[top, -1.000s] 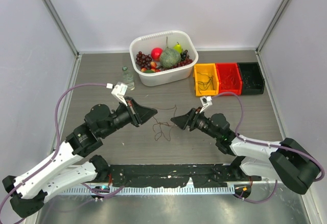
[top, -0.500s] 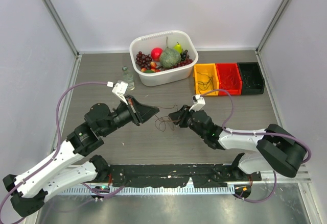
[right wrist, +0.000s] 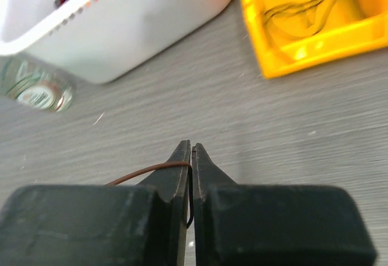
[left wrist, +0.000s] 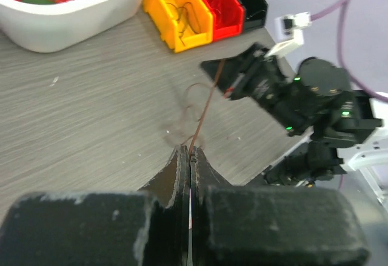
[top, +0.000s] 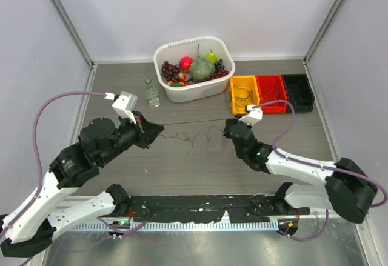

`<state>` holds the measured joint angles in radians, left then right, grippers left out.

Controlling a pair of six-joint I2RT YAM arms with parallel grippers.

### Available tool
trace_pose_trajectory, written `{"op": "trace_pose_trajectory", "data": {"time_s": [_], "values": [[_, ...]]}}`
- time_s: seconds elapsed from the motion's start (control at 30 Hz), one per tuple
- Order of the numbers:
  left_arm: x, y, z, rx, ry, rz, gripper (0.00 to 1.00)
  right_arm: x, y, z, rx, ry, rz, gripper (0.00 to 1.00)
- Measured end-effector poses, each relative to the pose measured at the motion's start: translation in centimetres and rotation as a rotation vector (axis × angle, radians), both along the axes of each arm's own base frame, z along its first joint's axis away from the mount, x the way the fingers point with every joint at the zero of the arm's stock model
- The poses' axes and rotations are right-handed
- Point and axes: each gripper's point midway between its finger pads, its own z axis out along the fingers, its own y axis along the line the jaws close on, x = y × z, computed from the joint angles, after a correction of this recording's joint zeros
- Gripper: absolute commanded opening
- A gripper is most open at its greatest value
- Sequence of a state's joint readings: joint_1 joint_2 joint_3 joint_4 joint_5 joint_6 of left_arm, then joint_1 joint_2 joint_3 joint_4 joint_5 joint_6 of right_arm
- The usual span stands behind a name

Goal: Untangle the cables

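The cables (top: 193, 137) are thin reddish wires drawn out in a loose, wavy line across the table's middle, between my two grippers. My left gripper (top: 159, 129) is shut on their left end. In the left wrist view the red wire (left wrist: 205, 111) runs from the closed tips (left wrist: 190, 151) toward the right arm. My right gripper (top: 227, 128) is shut on the other end. The right wrist view shows a brown-red wire (right wrist: 145, 171) leaving the closed tips (right wrist: 191, 148) to the left, with a dark strand pinched between the jaws.
A white tub (top: 182, 93) of fruit stands at the back, with a small clear bottle (top: 151, 91) to its left. A yellow bin (top: 244, 94) holding thin wires, a red bin (top: 271, 92) and a black bin (top: 298, 91) sit at the back right.
My right gripper has closed on the cables. My left arm has drawn back to the left, and the looped bundle has stretched into a long line between the grippers.
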<state>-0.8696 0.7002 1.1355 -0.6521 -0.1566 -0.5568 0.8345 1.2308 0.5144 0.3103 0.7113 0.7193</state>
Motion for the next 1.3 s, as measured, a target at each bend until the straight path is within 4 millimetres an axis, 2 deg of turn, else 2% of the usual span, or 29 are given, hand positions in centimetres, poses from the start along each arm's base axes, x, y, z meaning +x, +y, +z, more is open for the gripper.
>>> {"op": "trace_pose_trajectory", "data": {"time_s": [0.07, 0.1, 0.2, 0.27, 0.37, 0.47, 0.6, 0.7, 0.77, 0.83, 0.87, 1.03, 1.13, 1.23, 1.3], "values": [[0.0, 0.7, -0.3, 0.039, -0.006, 0.016, 0.0, 0.1, -1.8, 1.5, -0.019, -0.028, -0.046, 0.23], [0.1, 1.1, 0.0, 0.047, -0.017, 0.028, 0.0, 0.2, -3.6, 1.9, -0.046, -0.032, -0.095, 0.29], [-0.1, 2.5, 1.4, 0.026, -0.066, 0.067, 0.0, 0.4, -8.6, 1.4, -0.165, 0.003, -0.23, 0.34], [-0.2, 3.5, 2.0, 0.018, -0.094, 0.094, 0.0, 0.3, -11.0, 0.7, -0.242, 0.048, -0.287, 0.36], [-0.7, 5.4, 2.8, -0.001, -0.126, 0.138, 0.0, 0.2, -13.6, 0.2, -0.307, 0.105, -0.338, 0.37], [-0.9, 6.5, 3.5, -0.02, -0.148, 0.172, 0.0, 0.0, -14.5, -0.1, -0.324, 0.137, -0.33, 0.35], [-0.8, 6.3, 3.4, -0.028, -0.144, 0.172, 0.0, -0.2, -12.2, 0.2, -0.273, 0.136, -0.182, 0.35], [0.0, 4.6, 1.6, -0.02, -0.116, 0.147, 0.0, -0.5, -9.7, -0.2, -0.236, 0.158, -0.037, 0.35], [0.9, 2.8, -0.9, 0.008, -0.069, 0.123, 0.0, -1.1, -7.6, -1.0, -0.21, 0.196, 0.089, 0.37], [1.8, 0.8, -3.6, 0.044, -0.013, 0.101, 0.0, -2.0, -5.2, -1.9, -0.17, 0.241, 0.229, 0.46], [2.5, -0.3, -5.4, 0.069, 0.021, 0.091, 0.0, -2.6, -3.9, -2.2, -0.144, 0.263, 0.301, 0.55], [4.9, -4.6, -13.4, 0.173, 0.17, 0.06, 0.0, -6.3, 1.4, -3.5, -0.01, 0.388, 0.615, 0.67], [5.6, -6.3, -16.8, 0.197, 0.226, 0.042, 0.0, -7.9, 2.2, -3.7, 0.025, 0.435, 0.681, 0.69], [6.3, -7.9, -18.2, 0.177, 0.241, 0.024, 0.0, -8.0, 1.5, -3.1, 0.015, 0.428, 0.647, 0.69], [6.8, -9.0, -18.7, 0.158, 0.244, 0.012, 0.0, -7.3, 0.6, -2.1, 0.011, 0.404, 0.591, 0.69]]}}
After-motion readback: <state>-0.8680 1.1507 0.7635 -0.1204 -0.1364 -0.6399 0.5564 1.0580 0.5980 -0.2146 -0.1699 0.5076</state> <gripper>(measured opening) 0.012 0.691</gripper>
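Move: Both hands still pinch the brown cable, one strand stretched straight between them. From the left hand the middle of the loose, wavy part lies about 9 cm ahead, 9 cm to its right and some 28 cm below; from the right hand it is about 12 cm to its left, 3 cm back and 8 cm lower. The yellow tray stands some 14 cm ahead of the right hand and 7 cm to its right; the white basket is about 23 cm ahead and 12 cm left. Sharply to its right goes the right hand, opening and letting go of the cable, then back left and towards its base, swinging counter-clockwise, tipping down and opening wider above the loose bends. The left hand, still pinching the cable, first goes up and left about 7 cm, then sinks some 20 cm while travelling right and forward, bringing the cable down in front of the right hand. ##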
